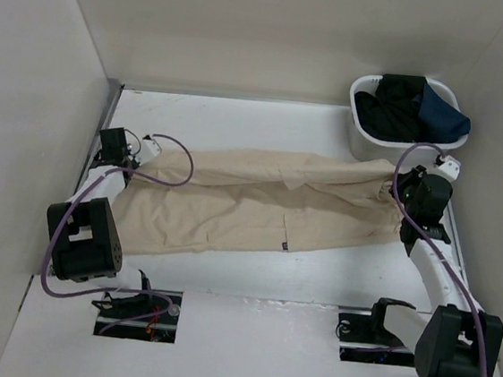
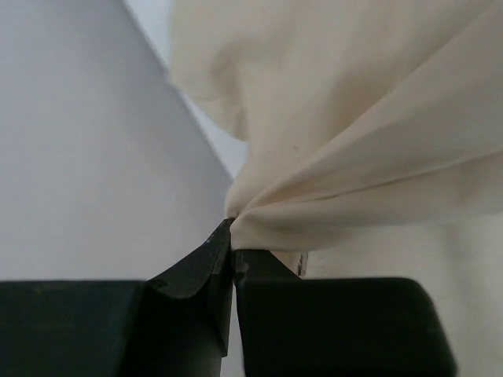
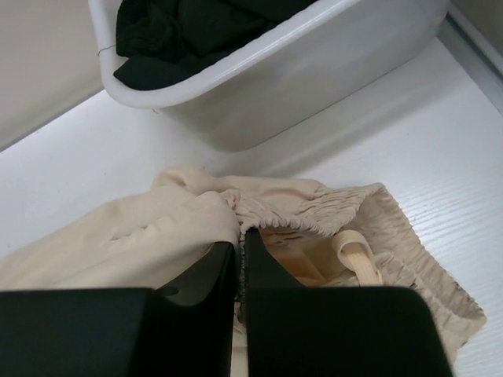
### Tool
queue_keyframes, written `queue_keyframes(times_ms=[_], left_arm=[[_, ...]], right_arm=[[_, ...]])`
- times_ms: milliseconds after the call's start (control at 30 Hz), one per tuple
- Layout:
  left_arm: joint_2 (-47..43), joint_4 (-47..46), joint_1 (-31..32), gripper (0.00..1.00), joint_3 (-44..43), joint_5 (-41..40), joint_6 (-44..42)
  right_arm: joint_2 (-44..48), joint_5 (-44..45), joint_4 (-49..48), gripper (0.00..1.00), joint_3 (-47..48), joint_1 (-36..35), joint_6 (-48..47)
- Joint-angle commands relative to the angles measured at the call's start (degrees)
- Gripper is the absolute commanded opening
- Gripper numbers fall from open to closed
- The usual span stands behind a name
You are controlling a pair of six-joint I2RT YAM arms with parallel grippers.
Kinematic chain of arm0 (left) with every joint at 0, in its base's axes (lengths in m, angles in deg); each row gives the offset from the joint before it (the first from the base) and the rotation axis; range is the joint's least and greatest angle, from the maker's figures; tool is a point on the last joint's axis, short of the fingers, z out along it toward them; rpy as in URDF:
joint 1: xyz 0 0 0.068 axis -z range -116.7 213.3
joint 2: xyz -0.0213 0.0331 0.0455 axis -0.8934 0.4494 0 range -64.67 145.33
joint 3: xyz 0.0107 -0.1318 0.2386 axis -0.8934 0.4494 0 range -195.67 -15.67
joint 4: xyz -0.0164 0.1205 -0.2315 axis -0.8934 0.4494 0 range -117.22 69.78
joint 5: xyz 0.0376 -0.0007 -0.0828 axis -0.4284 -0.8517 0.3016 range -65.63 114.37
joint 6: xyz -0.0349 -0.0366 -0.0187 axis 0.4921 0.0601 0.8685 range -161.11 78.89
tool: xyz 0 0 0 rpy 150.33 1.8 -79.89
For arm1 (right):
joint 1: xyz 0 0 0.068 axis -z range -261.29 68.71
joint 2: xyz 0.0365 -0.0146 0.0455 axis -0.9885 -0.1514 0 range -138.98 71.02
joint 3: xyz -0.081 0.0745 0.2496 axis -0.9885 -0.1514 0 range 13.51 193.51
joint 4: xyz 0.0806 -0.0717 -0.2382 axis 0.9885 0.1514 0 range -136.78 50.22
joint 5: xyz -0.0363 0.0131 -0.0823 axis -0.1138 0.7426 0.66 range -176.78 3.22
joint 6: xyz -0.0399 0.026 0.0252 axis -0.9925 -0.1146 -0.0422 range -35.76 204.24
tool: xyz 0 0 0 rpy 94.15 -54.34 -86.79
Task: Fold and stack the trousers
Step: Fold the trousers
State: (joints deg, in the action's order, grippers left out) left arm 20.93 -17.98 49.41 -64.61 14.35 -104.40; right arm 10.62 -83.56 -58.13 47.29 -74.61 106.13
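The beige trousers point(image 1: 268, 204) lie stretched across the white table, legs to the left and gathered waist to the right, with a small dark tag point(image 1: 284, 243) near the front edge. My left gripper point(image 1: 137, 166) is shut on the trousers' leg end, and the cloth point(image 2: 346, 157) bunches out from between its jaws point(image 2: 233, 239). My right gripper point(image 1: 403, 200) is shut on the gathered waistband point(image 3: 314, 212), the cloth pinched between its fingertips point(image 3: 240, 239). A beige drawstring loop point(image 3: 357, 259) lies inside the open waist.
A white basket point(image 1: 365, 133) with black and navy garments point(image 1: 413, 111) stands at the back right, right behind the waistband; its wall point(image 3: 314, 78) shows in the right wrist view. Side walls stand close by on the left and right.
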Motion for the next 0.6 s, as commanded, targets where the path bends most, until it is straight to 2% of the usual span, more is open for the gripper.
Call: queue_keyframes(times_ms=[0,100,167,200,267,333,467,500,533,567], left_arm=[[-4.13,-5.81,-1.54,0.01,-7.90,-2.28,-0.96],[-4.56,-4.84,-0.84,0.01,-11.60,-2.46,-0.96],[-6.75,-3.53,1.35,0.01,-11.00,-3.07,-0.96],[-8.33,-2.83,2.41,0.01,-9.69,-3.42,-0.96],[-11.76,-1.77,4.34,0.01,-5.83,-4.12,-0.44],[-15.54,-0.36,5.93,0.01,-0.47,-5.35,0.09],[-22.04,3.15,7.07,0.01,9.82,-6.24,1.14],[-23.36,4.03,7.16,0.01,12.10,-6.24,1.15],[-24.42,4.12,7.34,0.01,14.21,-6.24,1.32],[-25.30,4.21,7.43,0.01,15.88,-6.24,1.50]], right_arm=[[-5.74,-0.23,-5.17,0.11,5.22,0.66,1.67],[-13.76,-1.91,-3.42,0.18,11.03,1.27,1.84],[-15.97,-0.95,4.80,0.26,13.93,3.38,5.68],[-15.98,0.54,9.72,0.31,14.29,4.61,8.75],[-14.05,3.88,17.73,0.29,12.38,7.07,14.56],[-10.45,6.26,21.89,0.34,8.16,9.09,19.31],[2.45,10.82,24.09,0.58,-1.42,12.96,29.85],[5.61,12.40,25.49,0.67,-2.65,13.92,32.31],[8.43,13.81,27.07,0.79,-3.19,14.72,34.08],[10.81,15.13,28.74,0.86,-3.28,15.33,35.40]])
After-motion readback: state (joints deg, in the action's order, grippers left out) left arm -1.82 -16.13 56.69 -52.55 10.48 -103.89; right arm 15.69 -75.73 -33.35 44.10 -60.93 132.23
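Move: Some 10 cm back of the right hand, 3 cm to its right and 17 cm below lies the trousers' near waist corner; the laundry basket stands about 19 cm ahead, 4 cm right and 9 cm below, the black tag 16 cm back, 29 cm left and 17 cm below. From the left hand, already pinching the upper leg's end, the lower leg's hem is roughly 14 cm back, 7 cm right and 8 cm below. Opening wide, the right hand lets go of the waistband, easing about 4 cm forward before sweeping back some 13 cm, right and down towards the near waist corner, rolling and turning clockwise about 30 degrees. The left hand keeps its pinch on the leg end, lifting it roughly 12 cm and slightly forward, then swinging it back, right and partly down again, over the trousers. ##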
